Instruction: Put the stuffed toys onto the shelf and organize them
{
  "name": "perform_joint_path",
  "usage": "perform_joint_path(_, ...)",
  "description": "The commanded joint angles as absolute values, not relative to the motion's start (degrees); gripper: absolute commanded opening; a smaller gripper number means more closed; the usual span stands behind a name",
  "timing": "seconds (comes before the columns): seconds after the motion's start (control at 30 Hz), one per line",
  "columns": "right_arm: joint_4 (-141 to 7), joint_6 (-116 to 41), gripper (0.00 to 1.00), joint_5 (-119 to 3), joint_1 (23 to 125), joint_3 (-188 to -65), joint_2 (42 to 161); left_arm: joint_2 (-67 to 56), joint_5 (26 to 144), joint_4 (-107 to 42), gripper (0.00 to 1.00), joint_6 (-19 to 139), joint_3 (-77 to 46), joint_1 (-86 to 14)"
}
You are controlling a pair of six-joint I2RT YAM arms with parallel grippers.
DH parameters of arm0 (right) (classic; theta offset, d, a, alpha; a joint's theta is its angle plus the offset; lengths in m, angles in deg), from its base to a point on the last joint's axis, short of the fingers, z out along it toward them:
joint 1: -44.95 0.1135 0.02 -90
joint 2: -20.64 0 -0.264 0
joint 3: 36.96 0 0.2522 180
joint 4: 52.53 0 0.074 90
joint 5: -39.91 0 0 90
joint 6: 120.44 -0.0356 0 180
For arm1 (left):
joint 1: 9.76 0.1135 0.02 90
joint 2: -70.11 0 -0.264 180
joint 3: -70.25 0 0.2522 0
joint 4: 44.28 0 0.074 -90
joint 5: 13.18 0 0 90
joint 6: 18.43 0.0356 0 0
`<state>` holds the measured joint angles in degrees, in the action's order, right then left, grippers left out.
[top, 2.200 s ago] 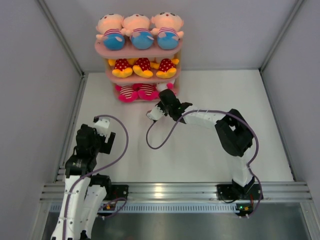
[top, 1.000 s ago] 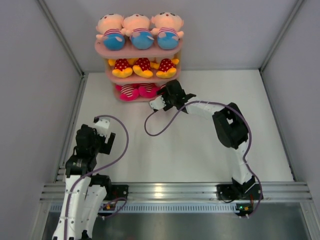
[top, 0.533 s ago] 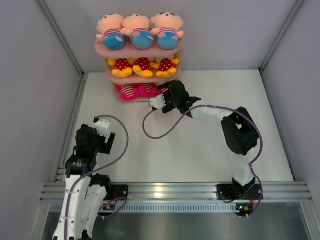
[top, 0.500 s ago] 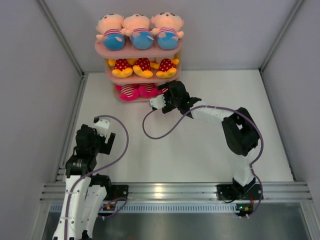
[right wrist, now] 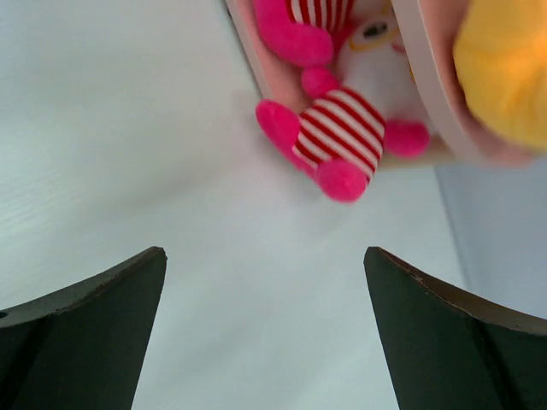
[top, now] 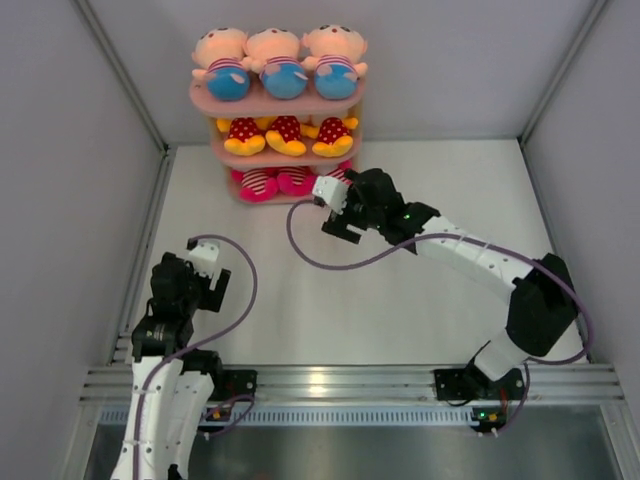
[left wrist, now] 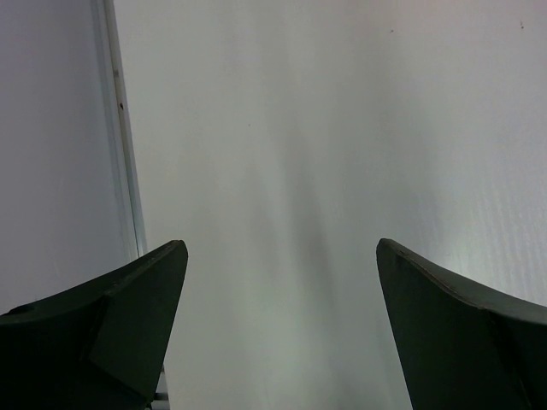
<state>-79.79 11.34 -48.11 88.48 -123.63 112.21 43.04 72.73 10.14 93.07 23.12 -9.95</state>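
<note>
The pink three-tier shelf [top: 202, 98] stands at the back of the table. Three peach-headed dolls [top: 285, 62] sit on its top board, three yellow-orange toys [top: 287, 134] on the middle board, and pink-striped toys [top: 268, 183] on the bottom board. The rightmost pink-striped toy [right wrist: 338, 141] lies on the bottom board under the middle board [right wrist: 432, 68], partly hidden in the top view. My right gripper [top: 340, 207] is open and empty just in front of it, not touching it [right wrist: 265, 256]. My left gripper [top: 192, 276] is open and empty over bare table [left wrist: 282, 248].
Grey enclosure walls stand on the left [top: 70, 200], right [top: 600, 180] and behind the shelf. A metal wall rail [left wrist: 120, 128] runs close to the left gripper. Purple cables loop beside both arms [top: 300, 245].
My right gripper has drawn back from the shelf's bottom tier toward the right and near side, empty, leaving the pink-striped toy on the board. The left arm has hardly moved.
</note>
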Motion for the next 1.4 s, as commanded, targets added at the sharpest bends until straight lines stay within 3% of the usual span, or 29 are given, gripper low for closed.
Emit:
perform_joint_path(0.0,-90.1,-14.4,0.99,-41.9,84.3,-125.0,107.7,44.1,74.4,7.5,0.98,94.2,23.8,-8.5)
perform_joint_path(0.13,-104.7,-42.2,0.99,-38.0,69.0,-126.0,105.4,44.9,75.9,7.5,0.98,95.3,24.9,-8.6)
perform_joint_path(0.23,-106.2,-53.5,0.99,-40.9,57.1,-118.5,101.4,46.0,76.0,7.5,0.98,95.5,25.3,-8.5)
perform_joint_path(0.37,-104.7,-58.7,0.99,-44.6,36.0,-106.1,91.4,47.8,76.6,7.6,0.98,96.1,25.9,-8.4)
perform_joint_path(0.43,-104.0,-58.6,0.99,-43.3,32.0,-103.3,88.2,48.1,78.4,7.6,0.98,96.8,26.6,-7.9)
perform_joint_path(0.63,-102.3,-58.0,0.99,-38.5,31.9,-97.0,77.3,50.8,79.3,7.6,0.98,97.3,27.3,-5.4)
perform_joint_path(1.03,-97.9,-52.8,0.99,-42.3,31.9,-89.1,63.1,50.3,82.4,7.9,0.98,99.0,28.2,-0.7)
perform_joint_path(1.37,-96.3,-51.9,0.99,-42.7,31.9,-87.4,61.2,46.3,81.2,8.0,0.98,98.7,27.7,-0.7)
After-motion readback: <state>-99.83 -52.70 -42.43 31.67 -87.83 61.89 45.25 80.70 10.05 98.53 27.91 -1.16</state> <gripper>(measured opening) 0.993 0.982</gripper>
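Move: The pink striped toy I have just let go of sits at the right end of the bottom shelf, about 15 cm ahead of my right hand, 1 cm to its left and 9 cm below. The middle striped toy is some 10 cm left of it. The right yellow toy is on the shelf above, about 17 cm ahead of that hand and 6 cm higher than it. From my left hand, the right-end striped toy lies roughly 32 cm ahead, 31 cm right and 4 cm lower. Already clear of the toy, I swing my empty right hand away from the shelf, fast to my right by some 37 cm. I then draw it back about 13 cm, dipping and ending 5 cm lower. On the way the wrist rolls and swings clockwise by about 95 degrees; the fingers stay wide open. My open left hand sinks about 3 cm towards the end. ##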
